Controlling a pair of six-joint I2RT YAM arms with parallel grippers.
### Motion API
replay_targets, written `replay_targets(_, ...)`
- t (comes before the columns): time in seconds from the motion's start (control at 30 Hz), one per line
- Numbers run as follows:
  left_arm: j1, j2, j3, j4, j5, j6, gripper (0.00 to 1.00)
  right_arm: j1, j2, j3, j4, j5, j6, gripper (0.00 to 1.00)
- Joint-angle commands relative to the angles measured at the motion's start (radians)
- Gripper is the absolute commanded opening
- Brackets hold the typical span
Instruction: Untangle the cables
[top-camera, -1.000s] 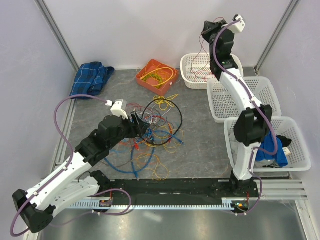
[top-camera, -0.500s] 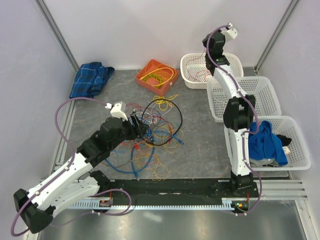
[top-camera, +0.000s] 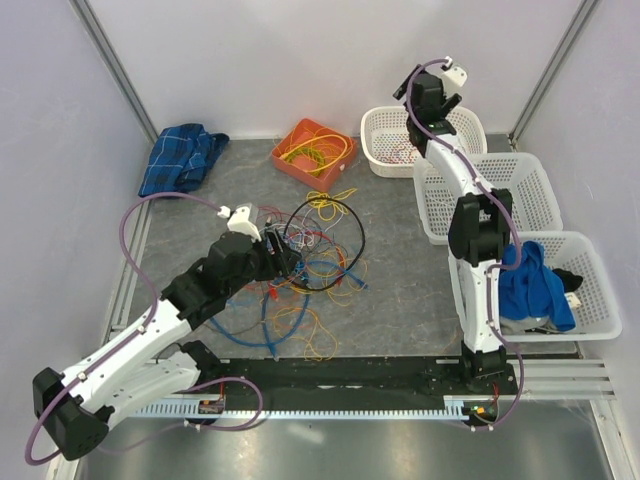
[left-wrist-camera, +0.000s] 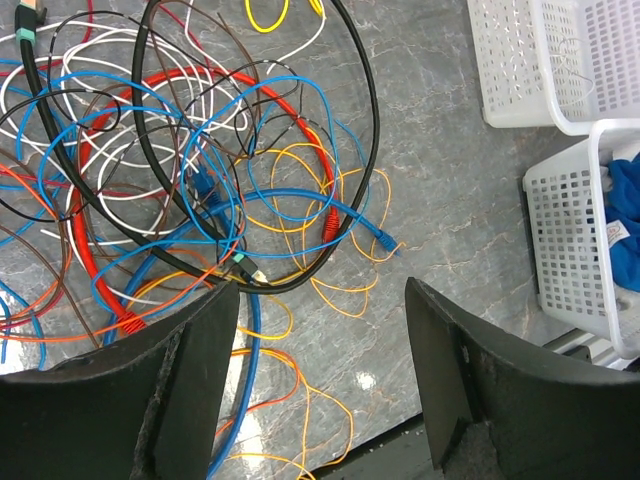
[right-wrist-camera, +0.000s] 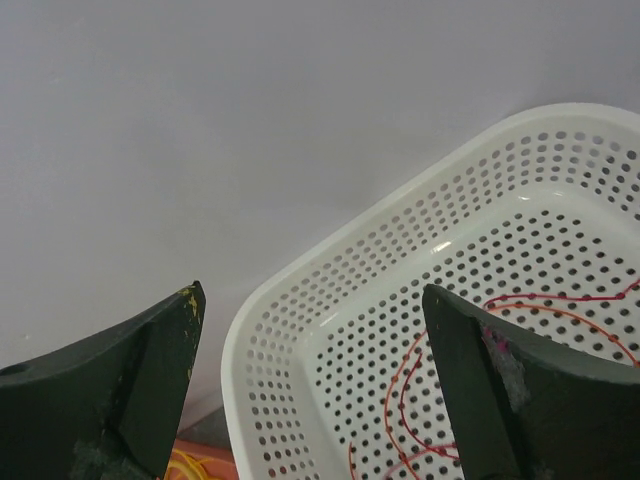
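The cables (top-camera: 315, 250) lie in a loose tangle of blue, red, orange, yellow, white and black wire in the middle of the table. In the left wrist view the tangle (left-wrist-camera: 200, 170) spreads just beyond my left gripper (left-wrist-camera: 320, 330). That gripper is open over the cables, with a black loop passing by its left fingertip. My left gripper (top-camera: 283, 255) sits at the tangle's left edge. My right gripper (top-camera: 417, 122) hangs open over the far white basket (top-camera: 383, 160). A thin red cable (right-wrist-camera: 450, 400) lies inside that basket (right-wrist-camera: 300, 330), below the right gripper (right-wrist-camera: 312, 340).
An orange tray (top-camera: 300, 165) holding yellow cables stands at the back centre. A blue cloth (top-camera: 182, 157) lies at the back left. Two more white baskets line the right side, the middle one (top-camera: 520, 190) and the near one (top-camera: 595, 290), which holds a blue cloth.
My right gripper has come down over the far basket and opened, and the red cable that hung from it now lies in the basket. The left arm shifted slightly.
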Motion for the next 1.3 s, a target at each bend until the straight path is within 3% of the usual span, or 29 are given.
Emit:
replay_targets(0.0, 0.003, -0.042, 0.007, 0.011, 0.022, -0.043, 0.74, 0.066, -0.154, -0.071, -0.019, 0.062, -0.132, 0.98)
replay_targets(0.1, 0.001, -0.067, 0.002, 0.005, 0.008, -0.047, 0.74, 0.113, -0.290, -0.293, 0.047, -0.050, -0.128, 0.98)
replay_targets(0.13, 0.001, -0.087, 0.008, 0.001, -0.013, -0.046, 0.74, 0.130, -0.371, -0.446, 0.157, -0.088, -0.125, 0.98)
replay_targets(0.23, 0.003, -0.119, 0.027, -0.027, -0.058, -0.027, 0.76, 0.223, -0.477, -0.649, 0.277, -0.127, -0.127, 0.98)
replay_targets(0.43, 0.004, -0.119, 0.073, -0.130, -0.067, 0.006, 0.77, 0.467, -0.534, -0.769, 0.221, -0.167, -0.176, 0.98)
replay_targets(0.7, 0.004, -0.145, 0.019, -0.131, -0.047, -0.037, 0.78, 0.564, -0.590, -1.035, 0.242, -0.055, -0.160, 0.98)
replay_targets(1.03, 0.004, -0.092, -0.021, -0.128, -0.019, -0.128, 0.74, 0.517, -0.406, -0.960, 0.337, 0.065, -0.254, 0.98)
replay_targets(1.2, 0.004, -0.112, -0.042, -0.128, -0.029, -0.152, 0.73, 0.471, -0.277, -0.831, 0.282, 0.024, -0.274, 0.97)
replay_targets(1.27, 0.004, -0.112, -0.045, -0.128, -0.032, -0.156, 0.72, 0.452, -0.242, -0.829, 0.287, 0.002, -0.263, 0.92)
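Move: The far arc of the black cable, on top of the tangle, is about 20 cm back and 26 cm to the left of my empty right hand, and some 22 cm below it. The yellow bundle sits almost under that arc, a couple of centimetres nearer the base. The orange bin is roughly 12 cm beyond the arc; the white basket's middle is about 4 cm back and 4 cm left of my right hand. From my left hand the arc lies some 25 cm ahead and 10 cm to the right, 17 cm down. I swing my right hand away from the white basket, back and left by nearly 28 cm each way, turning it some 40 degrees counter-clockwise. Then I sink about 16 cm, tipping the fingers down and easing forward again by about 7 cm and slightly right, to come close to the black cable's far arc with the fingers still wide open. My left hand lifts about 3 cm and settles back down, ending slightly back and left, open above the tangle. ##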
